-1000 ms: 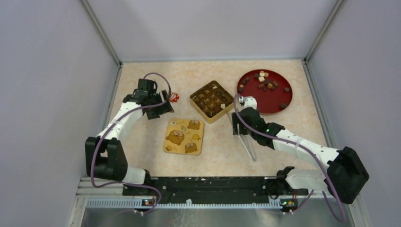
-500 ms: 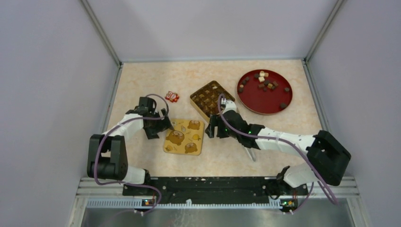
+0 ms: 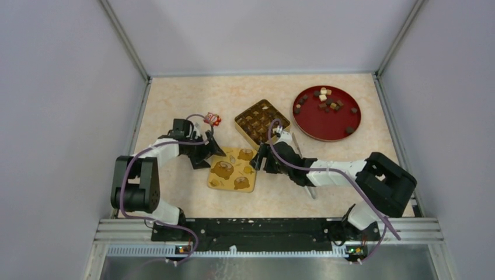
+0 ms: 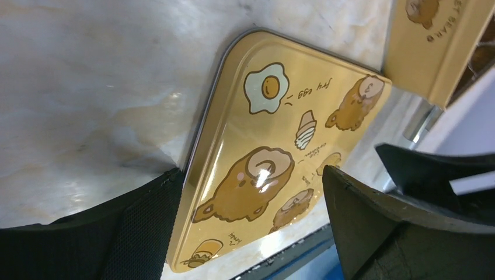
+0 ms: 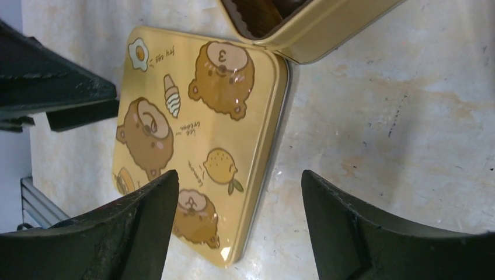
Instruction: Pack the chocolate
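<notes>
Chocolate lumps (image 3: 328, 105), dark with a few pale ones, lie on a round red plate (image 3: 344, 129) at the back right. More chocolate fills the open gold box (image 3: 261, 122) at the middle. The square yellow lid (image 3: 233, 170) with bear pictures lies flat in front of the box. My left gripper (image 3: 209, 153) stands open at the lid's left edge (image 4: 274, 146), one finger (image 4: 146, 221) against the rim. My right gripper (image 3: 261, 161) is open, straddling the lid's right edge (image 5: 192, 116), below the box's corner (image 5: 315, 35).
A small red-and-white wrapped sweet (image 3: 212, 119) lies behind the left gripper. A thin metal tool (image 3: 312, 191) lies on the table under the right forearm. Grey walls close in the table on three sides.
The left gripper came forward from beside the sweet to the lid's left edge and opened wider. The right gripper swung left from beside the box to the lid's right edge. The lid shifted slightly right.
</notes>
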`<state>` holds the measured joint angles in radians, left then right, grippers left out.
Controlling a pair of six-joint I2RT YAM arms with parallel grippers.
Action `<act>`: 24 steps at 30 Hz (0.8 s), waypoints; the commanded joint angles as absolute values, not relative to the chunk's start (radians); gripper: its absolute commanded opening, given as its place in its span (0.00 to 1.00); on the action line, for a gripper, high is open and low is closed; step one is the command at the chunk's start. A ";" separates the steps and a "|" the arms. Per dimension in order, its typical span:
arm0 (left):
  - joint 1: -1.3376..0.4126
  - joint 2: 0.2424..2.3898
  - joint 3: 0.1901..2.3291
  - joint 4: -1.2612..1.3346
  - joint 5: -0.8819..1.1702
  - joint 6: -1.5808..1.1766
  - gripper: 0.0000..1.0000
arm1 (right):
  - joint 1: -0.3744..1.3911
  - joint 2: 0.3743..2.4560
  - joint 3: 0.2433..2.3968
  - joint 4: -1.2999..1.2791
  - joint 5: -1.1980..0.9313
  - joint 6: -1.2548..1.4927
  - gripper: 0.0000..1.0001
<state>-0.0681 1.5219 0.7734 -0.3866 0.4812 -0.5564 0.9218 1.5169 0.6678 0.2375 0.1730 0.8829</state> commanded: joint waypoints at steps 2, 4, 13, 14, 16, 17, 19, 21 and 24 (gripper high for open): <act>-0.071 1.572 0.706 -0.353 0.633 -0.568 0.95 | 0.931 1.587 0.681 0.310 0.218 1.015 0.75; -0.071 1.571 0.697 -0.330 0.685 -0.583 0.95 | 0.931 1.616 0.684 0.315 0.200 1.027 0.75; -0.071 1.523 0.663 -0.300 0.842 -0.600 0.94 | 0.925 1.654 0.632 0.402 0.138 1.092 0.74; -0.071 1.509 0.662 -0.310 0.841 -0.600 0.93 | 0.921 1.654 0.629 0.408 0.134 1.093 0.74; -0.071 1.482 0.665 -0.330 0.841 -0.603 0.92 | 0.917 1.656 0.621 0.417 0.127 1.098 0.74; -0.071 1.469 0.663 -0.335 0.848 -0.605 0.91 | 0.918 1.658 0.617 0.425 0.121 1.101 0.74; -0.071 1.440 0.659 -0.333 0.863 -0.615 0.86 | 0.915 1.665 0.612 0.435 0.110 1.107 0.74; -0.071 1.410 0.652 -0.321 0.882 -0.622 0.80 | 0.910 1.672 0.608 0.445 0.100 1.110 0.74; -0.071 1.377 0.647 -0.303 0.909 -0.624 0.68 | 0.905 1.676 0.606 0.455 0.092 1.111 0.74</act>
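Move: The yellow bear lid lies under both hands. From the left hand its middle is about 6 cm to the right, 3 cm back and 2 cm below; from the right hand it is about 9 cm left, 1 cm back and 4 cm below. The gold box sits roughly 15 cm straight ahead of the right hand, and the metal tongs lie 15 cm to its right, level with it. A red sweet packet lies 16 cm ahead of the left hand and 2 cm left. Still against the lid's left edge, the left fingers push the lid right, towards the right hand, travelling about 5 cm back and 3.5 cm right, rolling some 15 degrees, then rising 1–2 cm as they begin to close over the rim. The right hand first drops 2 cm beside the right edge, then eases slightly forward, fingers staying open, its outer finger coming against that edge. ##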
